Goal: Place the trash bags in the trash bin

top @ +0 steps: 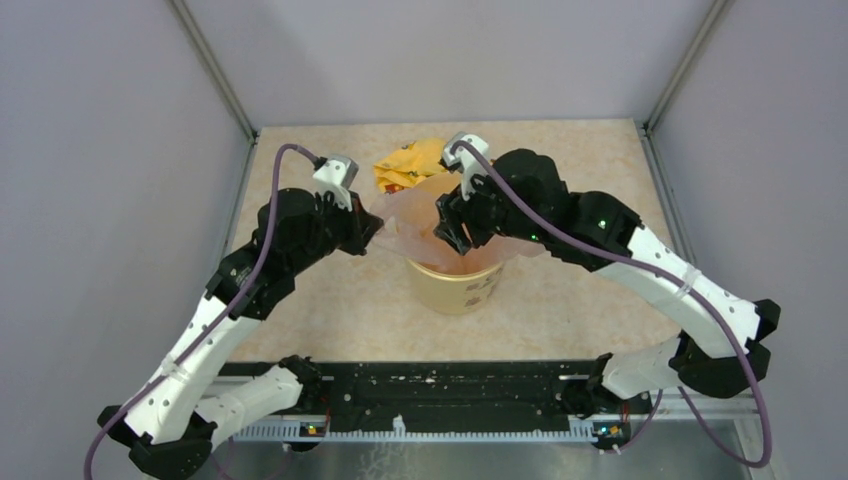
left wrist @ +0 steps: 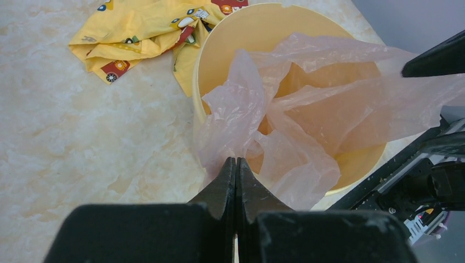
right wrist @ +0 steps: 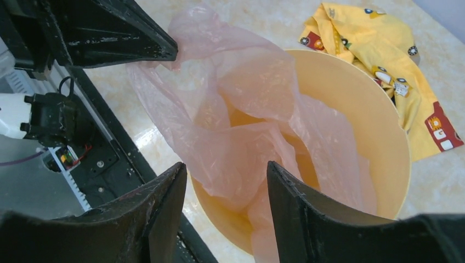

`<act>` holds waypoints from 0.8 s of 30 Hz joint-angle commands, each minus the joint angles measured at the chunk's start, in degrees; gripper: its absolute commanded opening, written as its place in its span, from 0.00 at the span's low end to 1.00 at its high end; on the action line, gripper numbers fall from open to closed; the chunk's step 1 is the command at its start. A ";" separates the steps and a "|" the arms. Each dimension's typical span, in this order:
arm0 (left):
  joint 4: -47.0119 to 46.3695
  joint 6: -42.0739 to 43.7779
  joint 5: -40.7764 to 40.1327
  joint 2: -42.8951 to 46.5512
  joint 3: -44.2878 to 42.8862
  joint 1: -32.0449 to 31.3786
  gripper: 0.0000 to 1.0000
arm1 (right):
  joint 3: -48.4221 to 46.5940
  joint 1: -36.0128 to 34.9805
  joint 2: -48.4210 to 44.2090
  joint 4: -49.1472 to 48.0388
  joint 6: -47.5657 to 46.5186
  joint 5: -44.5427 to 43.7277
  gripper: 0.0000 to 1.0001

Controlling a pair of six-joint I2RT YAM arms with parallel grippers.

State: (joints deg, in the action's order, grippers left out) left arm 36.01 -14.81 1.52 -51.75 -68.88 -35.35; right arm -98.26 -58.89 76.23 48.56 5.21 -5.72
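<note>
The trash bag, thin pale pink plastic, is draped over and partly inside the small pale yellow trash bin. My left gripper is shut on the bag's edge just left of the bin and holds it stretched up. In the left wrist view the shut tips pinch the bag at the bin's rim. My right gripper hangs open over the bin, its fingers either side of a fold of the bag without closing on it.
A crumpled yellow printed cloth lies on the table just behind the bin, also seen in the left wrist view and the right wrist view. The black rail with the arm bases runs along the near edge.
</note>
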 commanded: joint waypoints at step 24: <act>-2.71 1.01 1.69 0.06 -2.91 -0.19 0.00 | 14.85 8.06 5.58 -12.49 -8.90 0.79 0.59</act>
State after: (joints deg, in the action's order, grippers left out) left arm 35.97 -14.79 2.35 -51.55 -69.34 -35.35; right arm -83.61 -51.20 79.99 37.95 -2.02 -5.13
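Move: The pink trash bag is bunched in the bin's mouth, its middle some 5 cm ahead of my open right hand, 2 cm to its left and 14 cm below. The bin's middle is about 6 cm ahead, 3 cm left and 23 cm down. The yellow cloth lies around 28 cm ahead, 2 cm left and 34 cm below. From my left hand, already gripping the bag's left edge, the bag's middle is about 14 cm right, 3 cm ahead and 10 cm below. I sink my right hand about 10 cm towards the bag's open folds over the bin, then carry it forward some 6 cm at that lower level towards the middle of the bin's mouth. Its fingers stay parted and dip around 10 degrees steeper, with nothing gripped. My left hand stays put and keeps its pinch on the bag's left edge. ##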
